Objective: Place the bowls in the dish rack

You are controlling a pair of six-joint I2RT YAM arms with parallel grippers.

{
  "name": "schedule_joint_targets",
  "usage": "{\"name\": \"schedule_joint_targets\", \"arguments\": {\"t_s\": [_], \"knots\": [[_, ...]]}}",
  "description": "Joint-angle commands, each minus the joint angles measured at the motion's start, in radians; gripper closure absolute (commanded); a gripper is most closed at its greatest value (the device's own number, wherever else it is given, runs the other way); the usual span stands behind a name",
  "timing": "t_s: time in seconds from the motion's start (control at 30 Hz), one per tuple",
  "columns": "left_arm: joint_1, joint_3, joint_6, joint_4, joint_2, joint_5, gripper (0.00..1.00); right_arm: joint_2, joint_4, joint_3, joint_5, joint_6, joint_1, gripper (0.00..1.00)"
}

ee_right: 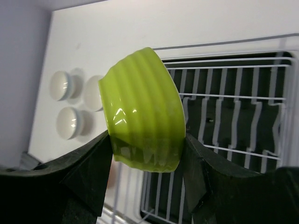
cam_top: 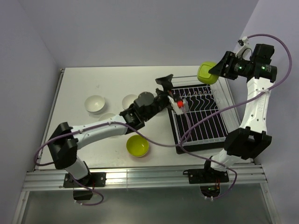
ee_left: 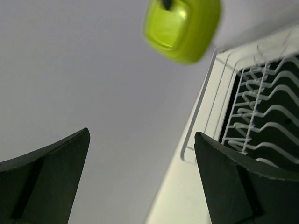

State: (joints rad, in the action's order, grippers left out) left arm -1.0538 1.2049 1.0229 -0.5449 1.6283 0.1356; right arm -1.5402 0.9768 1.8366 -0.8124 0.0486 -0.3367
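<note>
My right gripper (ee_right: 145, 150) is shut on the sides of a ribbed lime green bowl (ee_right: 140, 112). It holds the bowl tilted in the air above the far edge of the dish rack (cam_top: 201, 119). That bowl (cam_top: 207, 72) also shows at the top of the left wrist view as a green bowl (ee_left: 182, 28). My left gripper (cam_top: 166, 89) hangs at the rack's left end, wide open, with nothing between its fingers (ee_left: 233, 182). Something orange (cam_top: 174, 102) with a white piece beside it is part of my left gripper. A second lime green bowl (cam_top: 138, 146) lies upright on the table.
White bowls stand on the table to the left: one (cam_top: 95, 103) far left, one (cam_top: 130, 101) beside my left arm, and one (cam_top: 108, 116) partly hidden behind it. They show as three white bowls (ee_right: 69, 122) in the right wrist view. The rack's wavy prongs (ee_left: 261, 107) stand upright.
</note>
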Motion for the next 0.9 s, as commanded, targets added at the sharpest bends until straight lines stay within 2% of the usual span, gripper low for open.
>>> {"name": "schedule_joint_targets", "arguments": {"t_s": [0.0,0.03,0.17,0.33,0.63,0.87], "knots": [[0.031,0.165,-0.424,0.342,-0.1,0.064,0.01,-0.049,0.022,0.076,0.079,-0.125,-0.05,1.0],[0.04,0.189,-0.52,0.406,-0.108,0.05,0.01,-0.072,0.019,0.081,0.093,-0.148,-0.062,1.0],[0.11,0.223,-0.719,0.541,-0.143,0.012,0.0,-0.127,-0.016,0.079,0.147,-0.161,-0.076,1.0],[0.161,0.19,-0.888,0.643,-0.192,-0.019,0.0,-0.182,-0.095,0.061,0.196,-0.109,-0.082,1.0],[0.236,0.162,-1.056,0.738,-0.257,-0.037,0.0,-0.238,-0.217,-0.02,0.243,0.077,-0.081,1.0],[0.252,0.14,-1.089,0.757,-0.28,-0.036,0.0,-0.253,-0.269,-0.101,0.249,0.142,-0.074,1.0]]}}
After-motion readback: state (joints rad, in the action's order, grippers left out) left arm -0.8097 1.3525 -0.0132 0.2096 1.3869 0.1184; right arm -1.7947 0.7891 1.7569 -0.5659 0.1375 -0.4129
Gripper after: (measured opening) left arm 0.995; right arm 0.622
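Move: The far right end of the dish rack, where my right hand takes its green bowl, lies about 7 cm ahead of that hand, 3 cm right and some 27 cm below; the rack's middle is 2 cm back, 3 cm left and 30 cm down. From my empty left hand the nearest white bowl is about 9 cm ahead, 10 cm left, 31 cm below, with the second white bowl 11 cm further left. I keep my pinch on the green bowl and carry it right, then mostly down, about 12 cm lower, 9 cm right and 7 cm forward, towards the rack's far right end, turning slightly clockwise and tipping the fingers down. Meanwhile my open left hand moves off some 12 cm left towards the nearest white bowl, arching up and back down, rolling about 60 degrees. ##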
